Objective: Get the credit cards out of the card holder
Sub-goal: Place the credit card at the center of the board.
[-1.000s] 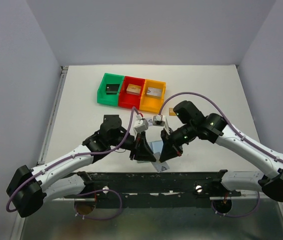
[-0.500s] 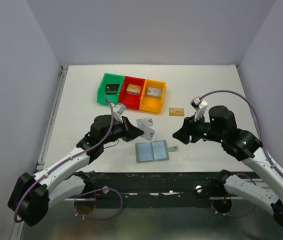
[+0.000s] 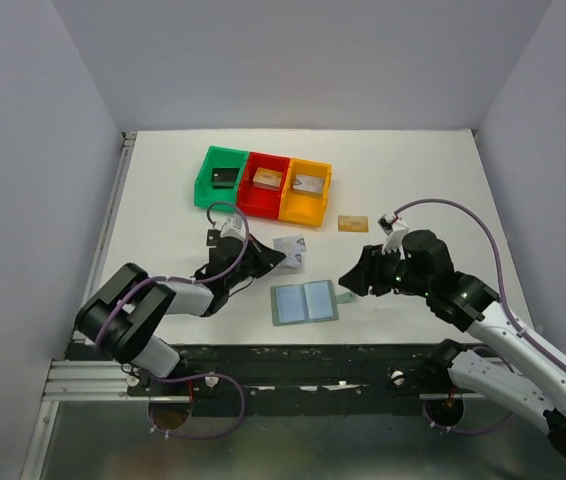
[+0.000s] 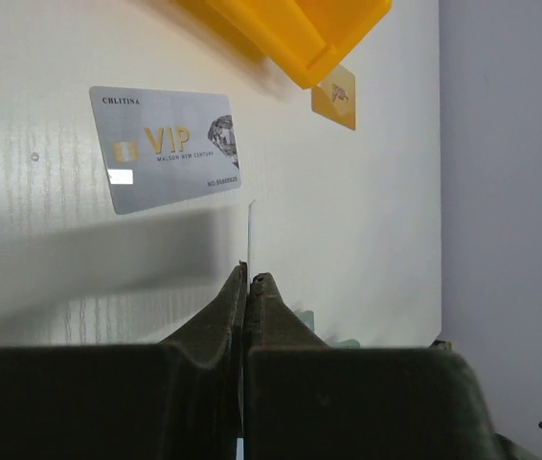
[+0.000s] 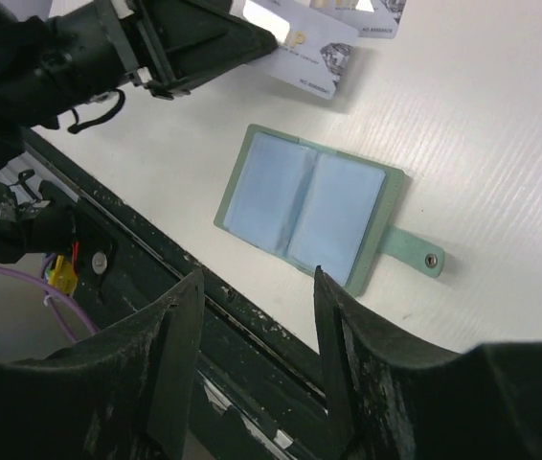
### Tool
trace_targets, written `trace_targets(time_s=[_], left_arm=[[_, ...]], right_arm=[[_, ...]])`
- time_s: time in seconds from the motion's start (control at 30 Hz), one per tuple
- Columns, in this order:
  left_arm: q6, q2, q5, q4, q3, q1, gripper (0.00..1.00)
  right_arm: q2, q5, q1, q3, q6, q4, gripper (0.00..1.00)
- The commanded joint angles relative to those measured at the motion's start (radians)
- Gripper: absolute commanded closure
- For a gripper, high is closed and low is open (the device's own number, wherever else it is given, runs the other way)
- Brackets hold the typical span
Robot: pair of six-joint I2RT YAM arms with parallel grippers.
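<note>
The card holder (image 3: pixel 304 302) (image 5: pixel 304 206) lies open on the white table, pale blue pockets up, its tab (image 5: pixel 415 251) pointing right. My left gripper (image 3: pixel 279 259) (image 4: pixel 249 275) hovers just up-left of it, shut on a silver-white credit card (image 5: pixel 311 59), which shows edge-on (image 4: pixel 250 235) in the left wrist view. A second silver card (image 3: pixel 287 244) (image 4: pixel 166 149) lies flat beyond it. A gold-tan card (image 3: pixel 353 223) (image 4: pixel 335 96) rests near the orange bin. My right gripper (image 3: pixel 347 281) (image 5: pixel 257 278) stands open and empty, right of the holder's tab.
Green (image 3: pixel 221 178), red (image 3: pixel 264 185) and orange (image 3: pixel 305 190) bins stand in a row at the back, each with a small piece inside. A black rail (image 3: pixel 303 365) runs along the table's near edge, just below the holder.
Both grippers have moved down and apart. The left one has shut on a silver card and drawn it up-left. The right one has opened and backed off to the right.
</note>
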Motion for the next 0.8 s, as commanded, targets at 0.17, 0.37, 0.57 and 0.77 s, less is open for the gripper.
trace_targets(time_s=[0.17,0.37,0.57,0.77], left_arm=[[-0.172,0.206,-0.024,0.359,-0.034,0.002,1.00],[-0.160,0.229,-0.011,0.351,-0.031,-0.008,0.91],[-0.165,0.252,0.008,0.341,-0.031,-0.012,0.78],[-0.151,0.203,-0.001,0.266,-0.045,-0.014,0.56]], right_arm=[[-0.012,0.007,0.002,-0.009,0.019,0.064,0.43],[0.019,-0.016,0.002,-0.008,0.015,0.072,0.43],[0.022,-0.005,0.000,-0.006,0.013,0.075,0.43],[0.014,0.012,0.002,0.000,0.006,0.053,0.42]])
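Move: The left hand holds a credit card pinched a few centimetres over bare board; the spot for it is about 4 cm below, some 1 cm back and 2 cm right. Another silver card lies just beyond, roughly 5 cm ahead and 2 cm right of the hand. The card holder is about 14 cm back and 6 cm right, the yellow box 20 cm ahead and 6 cm right. From the right hand, the spot is about 9 cm ahead, 13 cm left and 12 cm down. The left hand sinks about 3 cm, most of it early, easing some 1 cm to the right and rolling slightly so its left side dips, bringing the pinched card down to the board just on the robot's side of the silver card already lying there. Once low, it all but stops and the fingers spread from shut to about a third open, letting go of the card, which still leans by one finger. ##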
